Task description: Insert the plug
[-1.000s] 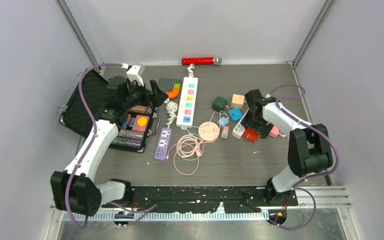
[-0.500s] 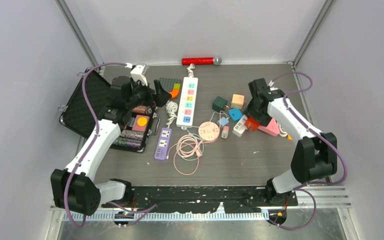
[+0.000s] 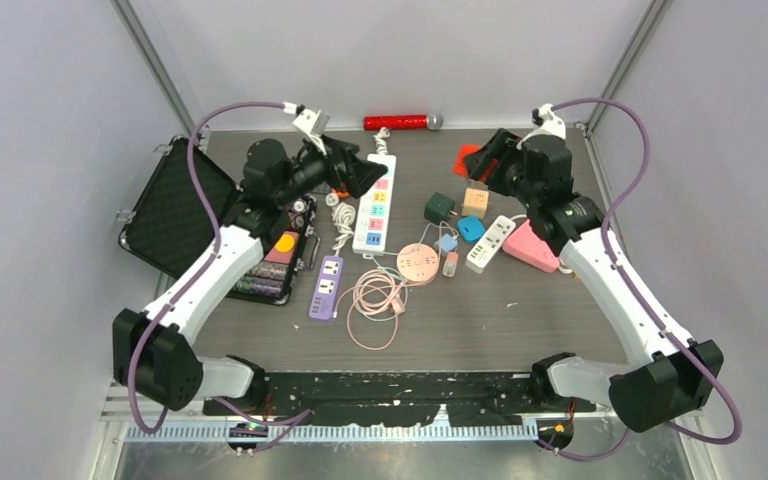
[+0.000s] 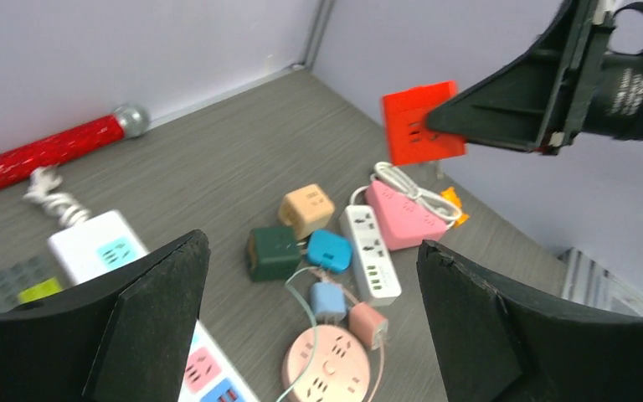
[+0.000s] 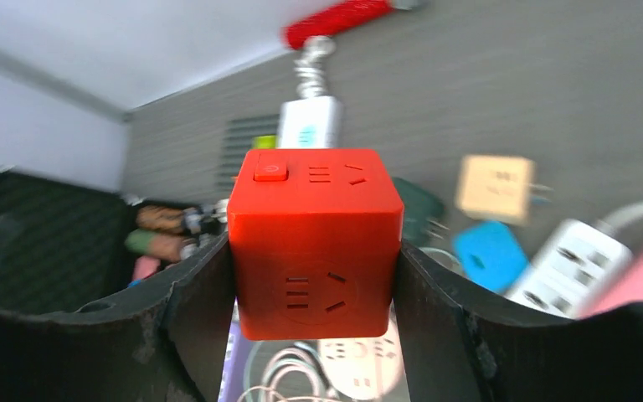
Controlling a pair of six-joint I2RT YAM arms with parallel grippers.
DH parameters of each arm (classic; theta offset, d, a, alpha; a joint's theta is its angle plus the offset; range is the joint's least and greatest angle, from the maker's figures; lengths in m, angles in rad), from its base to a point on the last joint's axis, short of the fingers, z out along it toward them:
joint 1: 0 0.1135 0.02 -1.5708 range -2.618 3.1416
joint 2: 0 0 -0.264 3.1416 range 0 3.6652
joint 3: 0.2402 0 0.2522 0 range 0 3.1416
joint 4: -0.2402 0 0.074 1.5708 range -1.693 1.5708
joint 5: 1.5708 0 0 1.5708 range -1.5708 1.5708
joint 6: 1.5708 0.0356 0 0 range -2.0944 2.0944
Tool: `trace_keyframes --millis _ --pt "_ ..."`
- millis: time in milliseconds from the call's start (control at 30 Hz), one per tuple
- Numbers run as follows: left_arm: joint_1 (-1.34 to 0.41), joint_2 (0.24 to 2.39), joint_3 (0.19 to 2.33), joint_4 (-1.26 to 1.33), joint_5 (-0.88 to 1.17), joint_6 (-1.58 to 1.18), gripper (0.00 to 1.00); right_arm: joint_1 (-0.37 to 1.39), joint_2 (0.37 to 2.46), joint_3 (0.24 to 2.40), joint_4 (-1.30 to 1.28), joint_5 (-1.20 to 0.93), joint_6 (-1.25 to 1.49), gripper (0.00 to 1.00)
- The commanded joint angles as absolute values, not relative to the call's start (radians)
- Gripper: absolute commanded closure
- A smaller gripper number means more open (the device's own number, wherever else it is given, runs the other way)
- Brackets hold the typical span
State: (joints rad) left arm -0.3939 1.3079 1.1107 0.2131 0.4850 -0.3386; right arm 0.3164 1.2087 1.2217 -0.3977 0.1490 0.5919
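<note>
My right gripper (image 5: 314, 280) is shut on a red cube socket (image 5: 314, 243), one finger on each side, and holds it in the air over the back right of the table. From above, the red cube (image 3: 467, 158) sits at the tip of the right gripper (image 3: 482, 162). My left gripper (image 3: 360, 176) hangs open and empty above the long white power strip (image 3: 377, 200). In the left wrist view the left gripper (image 4: 310, 251) frames a light blue plug (image 4: 328, 301) and a pink plug (image 4: 368, 325) on cables, with the red cube (image 4: 419, 121) ahead.
On the table lie a green cube (image 3: 439, 208), tan cube (image 3: 476, 200), blue cube (image 3: 471, 228), small white strip (image 3: 490, 243), pink strip (image 3: 532, 245), round pink socket (image 3: 419, 262), purple strip (image 3: 326, 287) and coiled pink cable (image 3: 375, 300). An open black case (image 3: 175, 215) stands left. A red microphone (image 3: 400, 122) lies at the back.
The right arm closed on the red cube beside the pink strip and lifted it up and toward the back. The left arm rose and swung right over the white power strip.
</note>
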Motion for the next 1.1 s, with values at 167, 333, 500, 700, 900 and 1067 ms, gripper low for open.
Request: trace_keyframes --millis 167,333,500,700,900,1067 --pt "-0.483 1.391 1.219 0.481 0.452 -0.464 0.1 0.397 1.25 1.279 0.103 -0.077 0.522 0.64" --pt "-0.571 1.442 1.283 0.468 0.239 -0.321 0.07 0.446 1.307 1.373 0.067 0.072 0.586 0.59" --pt "-0.631 1.52 1.352 0.474 0.112 -0.251 0.05 0.48 1.348 1.449 0.021 0.167 0.634 0.57" --pt "-0.652 1.543 1.35 0.513 0.018 -0.217 0.04 0.491 1.363 1.493 -0.08 0.205 0.755 0.57" --pt "-0.684 1.556 1.357 0.574 0.026 -0.225 0.05 0.513 1.353 1.496 -0.149 0.209 0.847 0.57" --pt "-0.722 1.542 1.297 0.646 0.013 -0.236 0.05 0.528 1.344 1.484 -0.162 0.187 0.894 0.62"
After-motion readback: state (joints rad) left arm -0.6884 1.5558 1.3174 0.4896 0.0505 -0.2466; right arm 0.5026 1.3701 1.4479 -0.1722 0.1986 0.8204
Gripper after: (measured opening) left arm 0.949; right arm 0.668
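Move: The orange plug, already pinched in my right hand, is about 18 cm to the right of my open left hand, 2 cm farther out and 5 cm lower. Counted from my right hand, the left gripper waits some 18 cm left, 2 cm back and 5 cm higher. Down on the table, the long white power strip lies 7 cm ahead of my left hand and 31 cm below, level sideways. From my right hand, the green plug is 5 cm ahead, 4 cm left, and the tan plug 6 cm ahead, 3 cm right, both 26 cm below. I bring both hands together in the air: my right hand carries the orange plug about 10 cm left and as far up, tipping its fingers up and rolling its left side upward some 20 degrees. My left hand, fingers still wide open, goes about 9 cm right towards the plug, rising and edging forward, until its fingertips point at it from close by. ##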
